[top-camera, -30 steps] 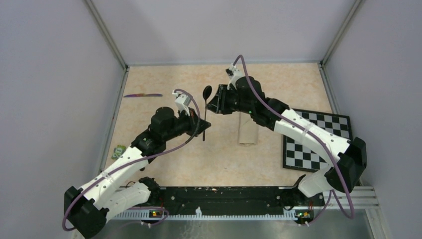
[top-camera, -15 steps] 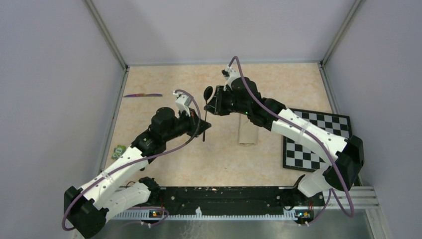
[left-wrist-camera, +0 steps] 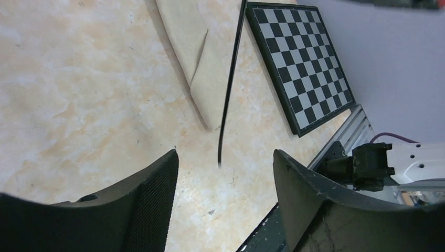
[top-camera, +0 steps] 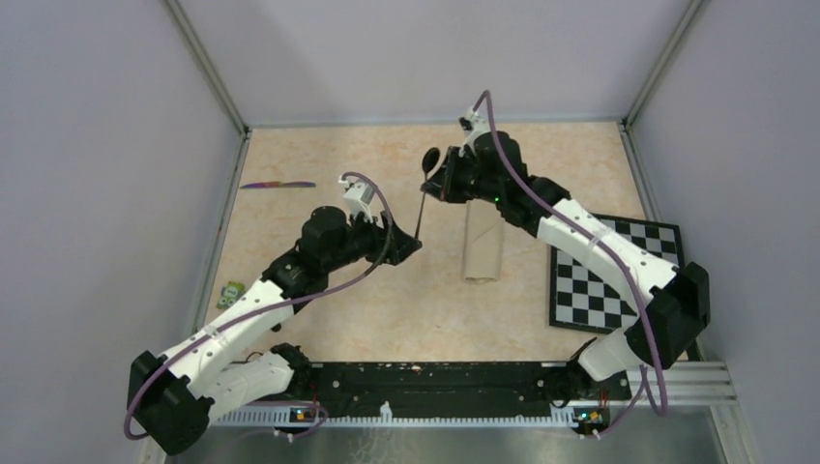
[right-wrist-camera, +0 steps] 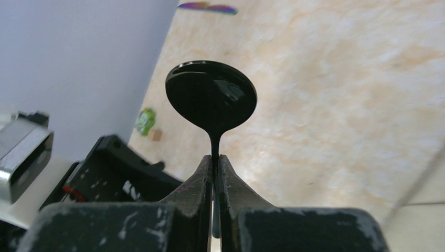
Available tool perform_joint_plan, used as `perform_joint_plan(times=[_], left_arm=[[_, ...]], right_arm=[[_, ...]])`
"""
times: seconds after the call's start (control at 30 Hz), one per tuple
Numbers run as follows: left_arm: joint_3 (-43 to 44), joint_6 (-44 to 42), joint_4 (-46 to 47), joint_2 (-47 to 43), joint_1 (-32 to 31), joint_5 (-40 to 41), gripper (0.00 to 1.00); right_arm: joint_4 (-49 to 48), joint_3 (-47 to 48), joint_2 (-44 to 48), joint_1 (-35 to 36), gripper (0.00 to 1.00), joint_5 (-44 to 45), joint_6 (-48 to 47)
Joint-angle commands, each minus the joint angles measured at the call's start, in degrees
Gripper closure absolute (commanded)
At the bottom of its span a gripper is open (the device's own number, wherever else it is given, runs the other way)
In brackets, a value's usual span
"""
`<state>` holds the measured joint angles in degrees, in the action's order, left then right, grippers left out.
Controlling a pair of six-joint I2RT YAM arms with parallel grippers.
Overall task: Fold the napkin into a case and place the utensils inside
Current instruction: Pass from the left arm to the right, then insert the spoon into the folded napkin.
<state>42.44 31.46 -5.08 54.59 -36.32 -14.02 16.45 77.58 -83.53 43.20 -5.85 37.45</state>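
Note:
The black spoon (top-camera: 423, 193) hangs upright, bowl up, above the table. My right gripper (top-camera: 443, 182) is shut on its neck just below the round bowl (right-wrist-camera: 211, 97), as the right wrist view (right-wrist-camera: 215, 157) shows. My left gripper (top-camera: 408, 246) is open and empty (left-wrist-camera: 224, 153). The spoon's handle tip (left-wrist-camera: 220, 157) hangs just beyond the left gripper's jaws and touches neither of them. The napkin, folded into a narrow beige case (top-camera: 483, 246), lies flat to the right of the spoon (left-wrist-camera: 197, 52). The purple knife (top-camera: 278, 184) lies at the far left (right-wrist-camera: 207, 7).
A black-and-white checkerboard (top-camera: 614, 275) lies right of the case (left-wrist-camera: 304, 68). A small green object (top-camera: 230, 293) sits by the left wall (right-wrist-camera: 145, 119). The metal rail (top-camera: 435, 387) with the arm bases runs along the near edge.
My right gripper has carried the spoon to the right and farther back. The left gripper now stands open at the handle's lower end and has shifted slightly right.

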Motion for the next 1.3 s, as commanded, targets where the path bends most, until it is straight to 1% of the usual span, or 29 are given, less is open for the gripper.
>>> perform_joint_plan(times=[0.0, 0.03, 0.07, 0.1, 0.2, 0.27, 0.43, 0.57, 0.73, 1.03, 1.27], left_arm=[[-0.5, 4.7, 5.5, 3.6, -0.2, -2.4, 0.31], [-1.3, 6.5, 8.3, 5.8, -0.3, -4.4, 0.33], [-2.3, 8.0, 11.3, 7.9, -0.9, -6.6, 0.38], [-2.9, 9.4, 14.5, 10.2, -1.8, -8.8, 0.47], [-2.9, 11.6, 21.4, 18.0, -7.0, -9.1, 0.64], [-1.6, 12.5, 24.5, 23.1, -9.2, -8.1, 0.74], [0.5, 15.3, 31.9, 34.2, -12.4, -6.8, 0.85], [2.4, 18.0, 36.5, 42.8, -13.5, -7.0, 0.9], [4.5, 19.2, 37.9, 48.5, -13.9, -7.0, 0.92], [5.7, 20.7, 38.5, 53.9, -14.1, -5.4, 0.93], [6.4, 20.8, 38.7, 56.2, -14.1, -4.7, 0.93]], right_arm=[[3.1, 2.0, -2.5, -11.0, 1.0, -0.6, -4.9], [4.8, 2.8, -3.6, -14.4, 1.0, -0.4, -6.5], [5.5, 3.4, -4.9, -16.9, 1.0, -0.2, -7.5], [6.1, 4.1, -6.9, -19.0, 1.0, 0.3, -8.7], [6.5, 6.5, -11.0, -23.5, 1.0, 1.5, -11.9], [5.7, 7.9, -13.7, -25.1, 1.0, 2.3, -13.4], [7.0, 12.3, -20.0, -26.0, 1.0, 3.7, -15.5], [6.9, 12.7, -22.8, -26.0, 1.0, 4.4, -15.7], [6.5, 12.4, -24.8, -25.9, 1.0, 5.7, -16.2], [6.4, 11.5, -27.3, -26.0, 1.0, 4.3, -15.9], [7.9, 9.3, -26.6, -25.4, 1.0, 2.9, -14.8]])
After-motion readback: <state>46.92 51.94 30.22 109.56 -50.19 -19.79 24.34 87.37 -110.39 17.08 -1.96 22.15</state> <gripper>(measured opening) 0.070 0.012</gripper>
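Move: The folded napkin's middle lies about 16 cm to the right of my right hand, 4 cm ahead and some 27 cm below. From my left hand that middle is 17 cm ahead, 19 cm right and 21 cm down; its near left corner is only 1 cm ahead and 14 cm right. The spoon's middle is 4 cm behind my right hand. The chessboard sits about 52 cm right of my right hand and 10 cm back. Keeping the spoon pinched, I swing my right hand about 17 cm forward and as far right, then sink nearly straight down to over the napkin's far end, 17 cm lower in all, turning clockwise some 20 degrees and tipping the fingers down. My left hand leaves the spoon's handle end, drops 20 cm and goes 15 cm right to the napkin's near left corner, shutting its open fingers and tipping down. ##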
